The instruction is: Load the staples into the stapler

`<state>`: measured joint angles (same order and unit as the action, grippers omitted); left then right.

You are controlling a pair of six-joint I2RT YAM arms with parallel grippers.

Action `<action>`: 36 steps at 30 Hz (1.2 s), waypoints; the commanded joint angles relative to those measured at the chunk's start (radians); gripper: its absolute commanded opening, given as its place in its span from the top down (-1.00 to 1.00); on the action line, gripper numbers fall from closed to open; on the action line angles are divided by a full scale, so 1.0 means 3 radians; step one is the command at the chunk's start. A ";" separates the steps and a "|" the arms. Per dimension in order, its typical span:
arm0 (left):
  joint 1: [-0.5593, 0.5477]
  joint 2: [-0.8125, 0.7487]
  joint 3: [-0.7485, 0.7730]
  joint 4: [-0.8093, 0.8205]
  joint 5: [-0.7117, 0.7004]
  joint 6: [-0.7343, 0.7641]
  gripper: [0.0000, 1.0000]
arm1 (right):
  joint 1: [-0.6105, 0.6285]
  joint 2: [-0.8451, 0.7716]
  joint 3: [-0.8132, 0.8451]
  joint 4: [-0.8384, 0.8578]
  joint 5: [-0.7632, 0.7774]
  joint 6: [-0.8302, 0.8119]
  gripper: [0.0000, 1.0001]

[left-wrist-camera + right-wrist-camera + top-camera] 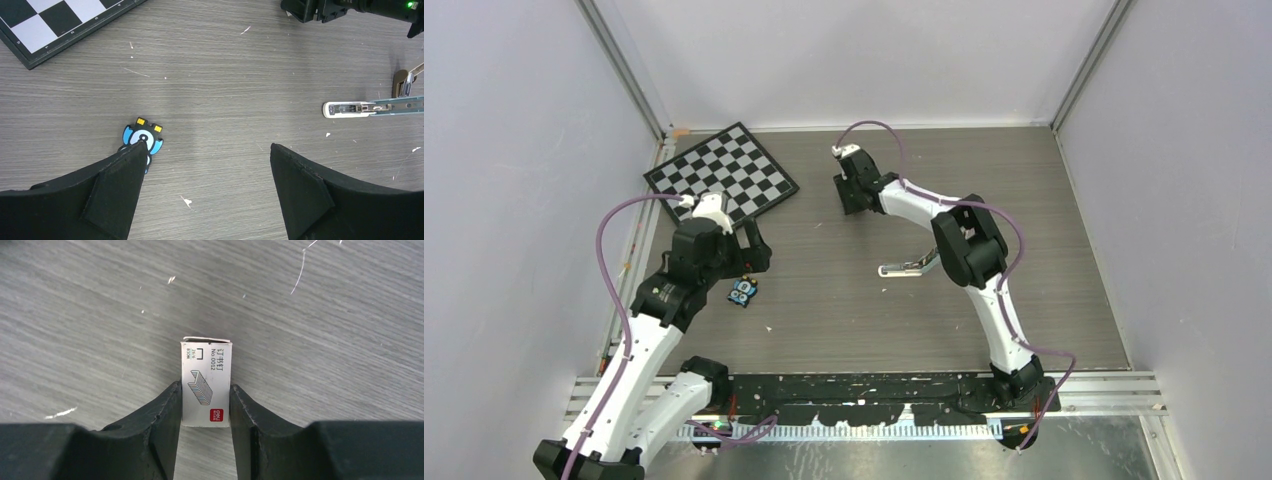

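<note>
The stapler [911, 267] lies opened out mid-table, and the left wrist view shows its white base and silver channel [350, 108]. My right gripper [205, 390] is at the back of the table [852, 197]. Its fingers press both long sides of a small white box [206, 375] with a staple drawing and a red mark, which rests on the table. The staples themselves are out of view. My left gripper [207, 150] hovers open over bare table at the left [749, 262], with nothing between its fingers.
A small black-and-blue gadget [142, 137] lies on the table well below my left gripper's left fingertip [743, 292]. A chessboard [722, 175] sits at the back left. White walls enclose the table on three sides.
</note>
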<state>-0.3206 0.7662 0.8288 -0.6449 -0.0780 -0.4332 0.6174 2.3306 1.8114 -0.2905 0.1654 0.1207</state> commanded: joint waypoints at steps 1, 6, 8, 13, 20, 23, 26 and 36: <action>-0.0013 -0.0047 -0.0028 0.0177 0.0032 0.0014 -0.87 | -0.0002 -0.0324 -0.0235 0.0081 -0.0214 -0.0151 0.13; -0.0006 0.0027 -0.0073 0.0204 0.0099 -0.0112 -0.84 | 0.0059 -0.0694 -0.0689 0.0306 -0.0415 -0.0231 0.16; -0.0005 0.0113 -0.0045 0.0155 0.0127 -0.0195 -0.83 | 0.0117 -0.0890 -0.1032 0.0464 -0.0471 -0.0297 0.16; 0.0012 0.0277 0.0008 0.0090 0.0244 -0.0484 -0.83 | 0.0307 -0.1402 -0.1694 0.0763 -0.0384 -0.0336 0.17; 0.0098 0.0234 -0.0449 0.0857 0.1098 -0.1263 -0.83 | 0.0741 -0.2020 -0.2385 0.1056 -0.0355 -0.0275 0.17; 0.0116 0.0200 -0.0760 0.1202 0.1299 -0.1698 -0.81 | 0.0902 -0.2249 -0.2594 0.1144 -0.0284 -0.0209 0.17; 0.0118 0.0119 -0.0989 0.1572 0.1338 -0.1976 -0.83 | 0.1013 -0.2508 -0.2736 0.1216 -0.0292 -0.0134 0.17; 0.0118 0.0427 -0.1366 0.2686 0.1563 -0.2502 -0.76 | 0.1233 -0.2899 -0.2853 0.1346 -0.0389 -0.0015 0.17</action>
<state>-0.2920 0.8448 0.4328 -0.0536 0.3309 -1.0962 0.9684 1.5108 0.9592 0.0330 0.0555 0.0868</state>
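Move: The staple box is already pinched between the right fingers at table level. The open left gripper, where it is to be taken, is about 25 cm back, 16 cm left and 17 cm higher. From the left hand, the box lies about 25 cm ahead, 16 cm right and 17 cm down. The open stapler lies about 16 cm back and 14 cm right of the right hand; the owl toy sits about 4 cm left of the left hand, nearly straight below. Keep the staple box pinched and draw the right hand back about 24 cm, level at first, then climbing some 11 cm and easing slightly left, turning counter-clockwise. Meanwhile bring the open left gripper about 8 cm right to meet the box, sinking and then recovering a little, while rolling some 40 degrees with its left side going down. ##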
